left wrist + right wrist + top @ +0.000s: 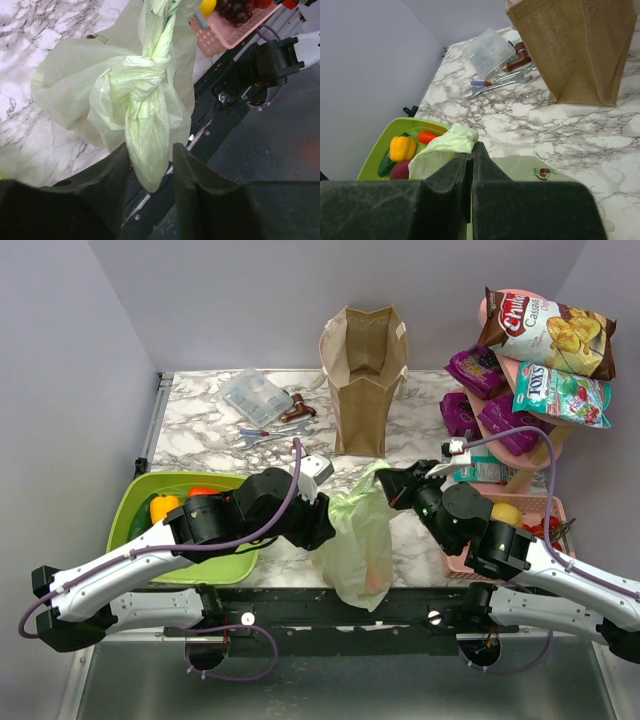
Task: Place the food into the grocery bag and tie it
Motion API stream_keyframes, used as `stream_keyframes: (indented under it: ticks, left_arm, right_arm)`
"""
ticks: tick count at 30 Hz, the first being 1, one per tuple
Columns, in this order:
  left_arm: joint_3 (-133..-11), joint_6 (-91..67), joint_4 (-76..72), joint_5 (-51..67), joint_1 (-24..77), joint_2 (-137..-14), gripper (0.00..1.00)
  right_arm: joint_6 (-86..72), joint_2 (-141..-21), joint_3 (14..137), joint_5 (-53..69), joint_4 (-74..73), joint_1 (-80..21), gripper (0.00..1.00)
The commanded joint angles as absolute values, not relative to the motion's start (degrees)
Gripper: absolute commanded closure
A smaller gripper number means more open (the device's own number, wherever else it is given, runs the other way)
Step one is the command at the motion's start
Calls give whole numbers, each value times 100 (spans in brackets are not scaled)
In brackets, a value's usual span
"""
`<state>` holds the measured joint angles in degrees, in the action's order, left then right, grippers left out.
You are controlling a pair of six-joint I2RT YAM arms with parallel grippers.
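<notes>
The pale green grocery bag (355,540) lies at the table's front edge and hangs partly over it. An orange shape shows faintly through its lower part. Its handles are twisted into a knot (137,85). My left gripper (150,160) is open, and the loose handle end hangs between the fingers, touching only the left finger (117,165). In the top view the left gripper (318,525) is at the bag's left side. My right gripper (472,149) is shut on a fold of the bag's handle (452,142), at the bag's upper right (385,480). A yellow bell pepper (402,148) lies in the green tray.
The green tray (130,502) at left also holds a red-orange piece (427,136), a purple piece and a dark green one. A brown paper bag (365,380) stands at the back centre. Tools and a clear box (255,395) lie beside it. A pink rack (530,505) with snack packets stands right.
</notes>
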<state>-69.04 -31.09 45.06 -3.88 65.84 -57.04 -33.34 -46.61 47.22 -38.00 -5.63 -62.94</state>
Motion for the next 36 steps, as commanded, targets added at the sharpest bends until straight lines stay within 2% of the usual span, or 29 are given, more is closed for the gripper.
stream_keyframes:
  ticks: [1, 2, 3, 5, 6, 9, 14, 17, 20, 26, 30, 34, 36]
  left_arm:
    - [-7216, -3130, 4623, -310, 6565, -5849, 65]
    - [-7243, -3109, 4623, -293, 6563, -5913, 65]
    - [-7275, -3095, 4622, -290, 6564, -5971, 70]
    - [-7343, -3077, 4668, -319, 6554, -6098, 93]
    - [-7409, -3098, 4727, -375, 6550, -6161, 100]
    - [-7531, -3199, 4789, -276, 6555, -6180, 100]
    - [-7490, -3501, 4905, -81, 6582, -5772, 100]
    - [-7189, -3608, 4901, -73, 6633, -5372, 100]
    - [-6737, -3744, 4831, -82, 6686, -4960, 100]
    - [-5643, -4350, 4485, -444, 6877, -4319, 100]
    - [-5213, -4645, 4299, -563, 6916, -3937, 100]
    - [-5818, -4214, 4368, -828, 6917, -4007, 100]
    - [-6418, -3823, 4493, -1061, 6915, -4217, 100]
  right_arm:
    - [-3322, -4656, 4869, -3724, -524, -6289, 99]
    - [-3331, -4650, 4867, -3719, -529, -6285, 99]
    - [-3338, -4639, 4865, -3721, -537, -6288, 99]
    - [-3355, -4617, 4852, -3718, -536, -6288, 99]
    - [-3367, -4619, 4845, -3737, -524, -6290, 99]
    - [-3514, -4659, 4876, -4082, -500, -6286, 99]
    - [-4945, -4648, 4855, -6135, -786, -6291, 99]
    - [-4062, -4632, 4436, -6639, 778, -6282, 99]
    - [-3887, -4790, 4222, -7049, 1434, -6155, 99]
    - [-4681, -4772, 3842, -6775, 1448, -5802, 99]
    - [-4623, -4757, 3850, -6442, 1403, -5701, 99]
    - [-2932, -4744, 3812, -4691, 3196, -5702, 99]
    - [-2568, -4783, 4018, -3956, 3597, -5698, 99]
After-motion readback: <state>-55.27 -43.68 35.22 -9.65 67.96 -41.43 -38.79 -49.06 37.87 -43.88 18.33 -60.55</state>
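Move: The grocery bag's loose tail lies right at the left fingertips, about 1 cm to their right; the knot is some 5 cm ahead and 4 cm right. The green tub is about 36 cm left, 3 cm back and 22 cm below; the paper bag stands roughly 31 cm ahead, 9 cm right and 10 cm below. From the right hand, which already holds the other tail, the knot is some 5 cm back, 9 cm left, slightly below. Left fingers shut on the tail and pull about 3 cm left; right hand, still gripping, goes 3 cm forward. ##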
